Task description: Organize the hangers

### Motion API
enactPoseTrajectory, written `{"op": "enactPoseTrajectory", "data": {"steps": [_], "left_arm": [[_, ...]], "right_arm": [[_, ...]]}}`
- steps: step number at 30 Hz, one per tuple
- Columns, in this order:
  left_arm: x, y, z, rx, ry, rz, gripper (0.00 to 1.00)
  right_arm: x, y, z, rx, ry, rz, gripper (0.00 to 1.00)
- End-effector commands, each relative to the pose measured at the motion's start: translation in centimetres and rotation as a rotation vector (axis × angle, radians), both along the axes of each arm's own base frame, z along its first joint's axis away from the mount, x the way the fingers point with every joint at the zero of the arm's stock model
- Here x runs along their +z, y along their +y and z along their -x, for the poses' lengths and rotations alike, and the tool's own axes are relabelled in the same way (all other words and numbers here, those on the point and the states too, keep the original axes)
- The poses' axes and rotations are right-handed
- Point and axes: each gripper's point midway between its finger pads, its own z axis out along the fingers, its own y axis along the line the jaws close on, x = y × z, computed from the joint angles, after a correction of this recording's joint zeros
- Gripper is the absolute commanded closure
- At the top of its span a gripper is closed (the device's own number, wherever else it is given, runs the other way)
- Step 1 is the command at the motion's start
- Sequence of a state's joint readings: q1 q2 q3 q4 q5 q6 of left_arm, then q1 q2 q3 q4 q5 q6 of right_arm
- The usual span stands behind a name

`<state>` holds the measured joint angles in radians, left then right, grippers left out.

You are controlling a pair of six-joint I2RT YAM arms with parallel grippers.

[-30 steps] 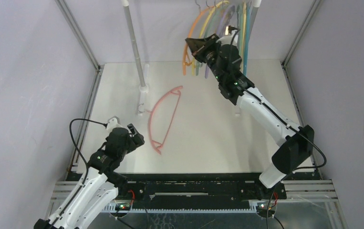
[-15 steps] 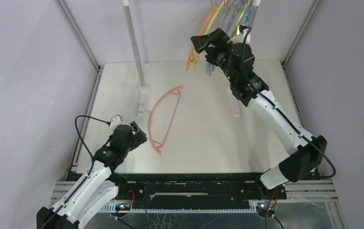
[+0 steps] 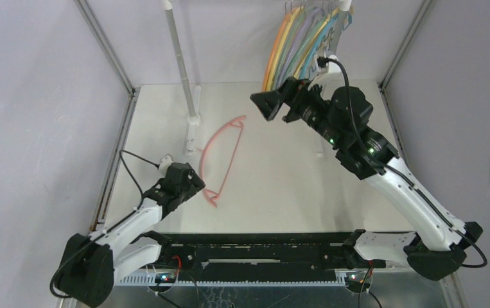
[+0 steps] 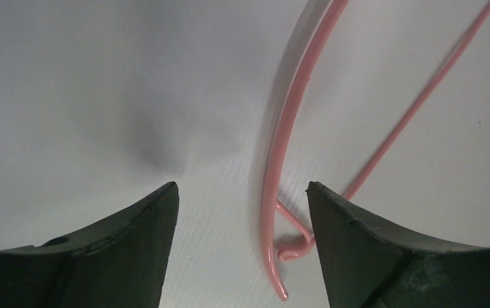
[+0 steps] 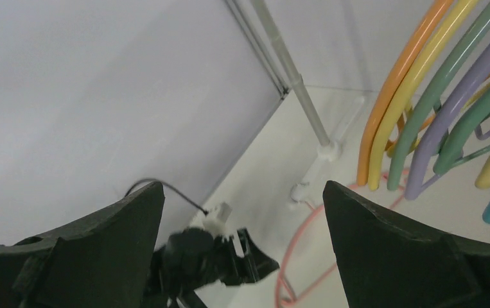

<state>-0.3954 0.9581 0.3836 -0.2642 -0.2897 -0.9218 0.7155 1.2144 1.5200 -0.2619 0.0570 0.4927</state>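
A pink hanger (image 3: 219, 157) lies flat on the white table. Its near end (image 4: 291, 122) sits between the fingers of my left gripper (image 4: 242, 187), which is open and low over the table, the small loop close against the right finger. Several hangers (image 3: 297, 42) in orange, yellow, green, lilac and teal hang bunched from the rail at the back; the right wrist view shows their curved ends (image 5: 390, 96). My right gripper (image 3: 273, 106) is open, holds nothing, and hovers just in front of and below that bunch.
The rail frame's white upright pole (image 3: 181, 58) stands on a foot at the back left of the pink hanger. Grey walls with metal struts close in the table on three sides. My left gripper (image 5: 229, 256) also shows in the right wrist view.
My right gripper has opened, let go of the hanging bunch and drawn back from the rail; the bunch has swung back. My left gripper has moved right and down to the pink hanger's near end.
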Motion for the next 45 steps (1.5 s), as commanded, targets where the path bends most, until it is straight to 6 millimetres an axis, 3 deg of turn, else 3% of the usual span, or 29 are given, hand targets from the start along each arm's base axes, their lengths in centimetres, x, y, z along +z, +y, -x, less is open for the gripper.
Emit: {"op": "enactPoseTrajectory", "data": {"steps": [1, 10, 17, 32, 45], "left_arm": [[3.1, -2.1, -3.0, -0.050, -0.063, 0.052, 0.23], [3.9, -2.2, -2.6, -0.185, 0.087, -0.078, 0.24], [2.9, -2.1, -2.6, -0.286, 0.185, -0.164, 0.30], [-0.3, -3.3, -5.0, -0.438, 0.236, -0.203, 0.34], [-3.3, -3.0, -5.1, -0.446, 0.282, -0.203, 0.49]], "right_arm": [[-2.4, -1.0, 2.4, 0.050, -0.020, 0.171, 0.00], [-2.9, -2.1, 5.5, 0.124, -0.018, 0.240, 0.00], [-4.5, -3.6, 6.4, 0.134, 0.006, 0.267, 0.00], [-7.0, -5.6, 6.5, 0.108, 0.057, 0.334, 0.00], [-8.0, -6.4, 6.3, 0.086, 0.096, 0.334, 0.00]]}}
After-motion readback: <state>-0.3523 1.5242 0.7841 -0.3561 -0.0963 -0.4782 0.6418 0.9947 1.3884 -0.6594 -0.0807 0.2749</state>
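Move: Just 2 cm to the left hand's right runs the outer arc of the pink hanger, the last one on the table. Its middle is about 9 cm ahead, 8 cm right and 4 cm below the hand. The left rack foot stands some 19 cm ahead, 1 cm left and 3 cm below. From the right hand, the pink hanger's middle lies roughly 4 cm ahead, 15 cm left and 46 cm below. Hopping up about 3 cm while going forward and right, the left hand then sinks some 6 cm onto the near half of the pink hanger's arc, easing back before creeping forward. It turns clockwise about 25 degrees, tips further down and partly closes astride the arc. The right hand, empty and wide open, withdraws down, back and right from the hung hangers. ##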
